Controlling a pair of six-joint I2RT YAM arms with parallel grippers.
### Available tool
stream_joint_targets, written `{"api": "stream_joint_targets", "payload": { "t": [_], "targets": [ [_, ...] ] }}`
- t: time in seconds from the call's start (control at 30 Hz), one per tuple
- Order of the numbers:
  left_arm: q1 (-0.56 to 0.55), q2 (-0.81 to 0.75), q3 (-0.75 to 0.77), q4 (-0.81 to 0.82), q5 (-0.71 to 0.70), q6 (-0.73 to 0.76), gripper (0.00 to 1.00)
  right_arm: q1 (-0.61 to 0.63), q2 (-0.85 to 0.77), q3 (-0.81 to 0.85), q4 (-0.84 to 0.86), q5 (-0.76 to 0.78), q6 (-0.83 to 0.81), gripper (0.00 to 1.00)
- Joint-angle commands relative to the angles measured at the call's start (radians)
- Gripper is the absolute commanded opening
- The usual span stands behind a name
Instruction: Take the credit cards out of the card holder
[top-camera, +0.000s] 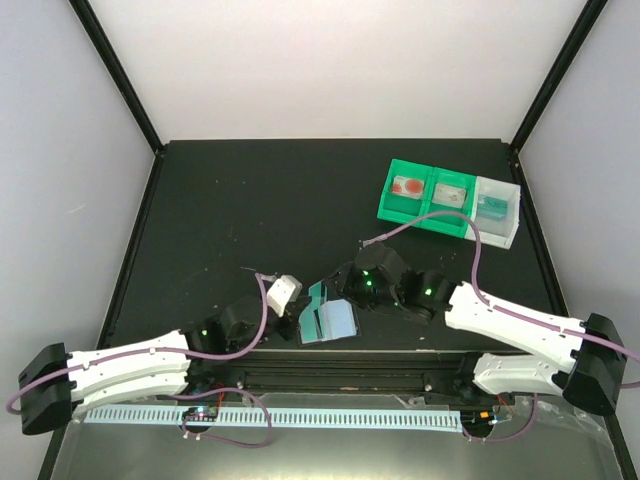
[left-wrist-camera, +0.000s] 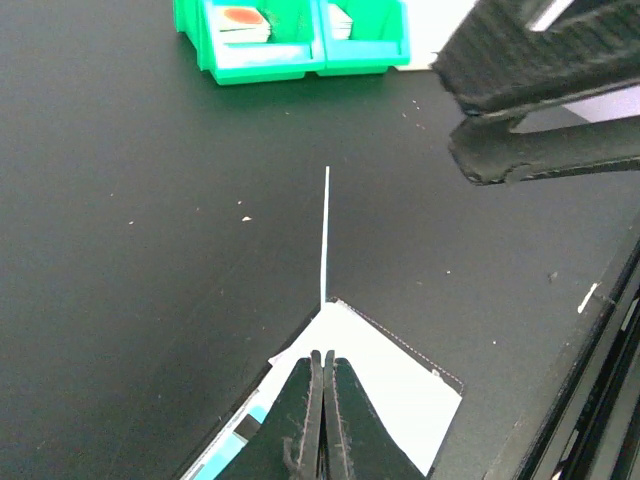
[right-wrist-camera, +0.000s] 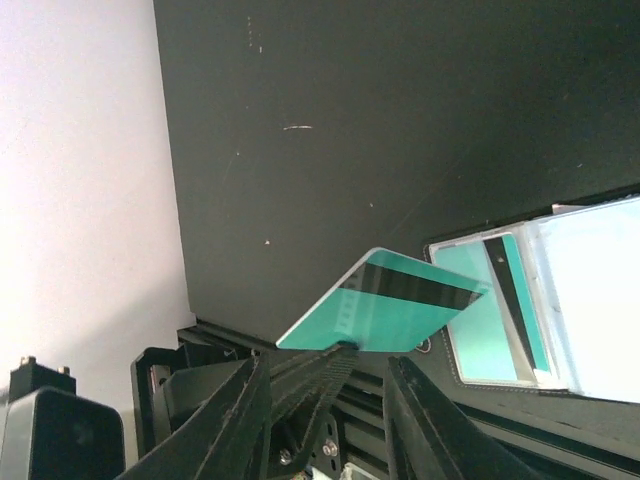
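Observation:
The card holder (top-camera: 338, 322) lies open near the table's front edge, with a pale panel (left-wrist-camera: 400, 385) and black stitched rim. My left gripper (left-wrist-camera: 322, 357) is shut on a teal credit card, which stands edge-on as a white line (left-wrist-camera: 325, 230). The same card (right-wrist-camera: 395, 305) with its black stripe tilts just above my right gripper (right-wrist-camera: 328, 365). Those jaws stand apart and neither finger touches the card. Another teal card (right-wrist-camera: 480, 325) sits in the holder's pocket beside a pale blue panel (right-wrist-camera: 590, 300). In the top view the right gripper (top-camera: 345, 290) hovers at the holder's far edge.
A green-and-white three-compartment tray (top-camera: 448, 200) holding small items stands at the back right, also seen in the left wrist view (left-wrist-camera: 290, 45). The black table's front rail (top-camera: 340, 375) runs right in front of the holder. Black frame posts rise at the table's far corners.

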Motion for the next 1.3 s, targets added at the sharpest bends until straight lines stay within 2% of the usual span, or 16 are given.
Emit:
{"api": "stream_joint_targets", "payload": {
  "t": [0.0,0.57,0.67,0.83,0.9,1.0,1.07,1.17,1.27],
  "targets": [
    [-0.043,0.021,0.034,0.054,-0.088,0.069,0.02,-0.002,0.029,0.031,0.020,-0.039,0.045,0.32],
    [-0.255,0.066,0.044,0.113,-0.340,0.207,0.01,-0.003,0.100,0.031,0.009,-0.081,0.056,0.32],
    [-0.279,0.101,0.059,0.097,-0.397,0.213,0.01,-0.003,0.100,0.024,0.019,-0.088,0.052,0.25],
    [-0.294,0.153,0.078,0.075,-0.443,0.197,0.02,-0.002,0.090,0.009,0.037,-0.086,0.034,0.03],
    [-0.294,0.156,0.086,0.048,-0.477,0.151,0.03,-0.003,0.083,0.000,0.046,-0.078,0.020,0.01],
    [-0.293,0.142,0.095,0.002,-0.501,0.069,0.10,-0.002,0.068,-0.025,0.068,-0.056,-0.010,0.01],
    [-0.285,0.119,0.097,-0.020,-0.483,0.027,0.19,-0.002,0.052,-0.045,0.087,-0.034,-0.045,0.01],
    [-0.251,0.064,0.085,-0.029,-0.404,-0.025,0.37,-0.003,0.026,-0.065,0.102,0.018,-0.122,0.01],
    [-0.202,0.006,0.063,-0.024,-0.321,-0.056,0.48,-0.008,0.001,-0.077,0.099,0.077,-0.225,0.01]
  ]
}}
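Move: The teal card held in the left fingers has its middle about 2 cm ahead and 3 cm right of the left hand, roughly level with it. From the open right hand, the same card lies about 4 cm left, 2 cm back and 4 cm below. The open card holder lies about 4 cm back, 2 cm left and 16 cm below the right hand, with another teal card some 3 cm left of its middle. The right fingers pinch the held card near its right end: the hand sinks about 2.5 cm and edges left towards it, then shuts, and afterwards eases back right a little. The left hand first draws back and right about 2.5 cm, tilting its fingers up some 15 degrees, then opens to let go of the card and starts forward, left and up. ##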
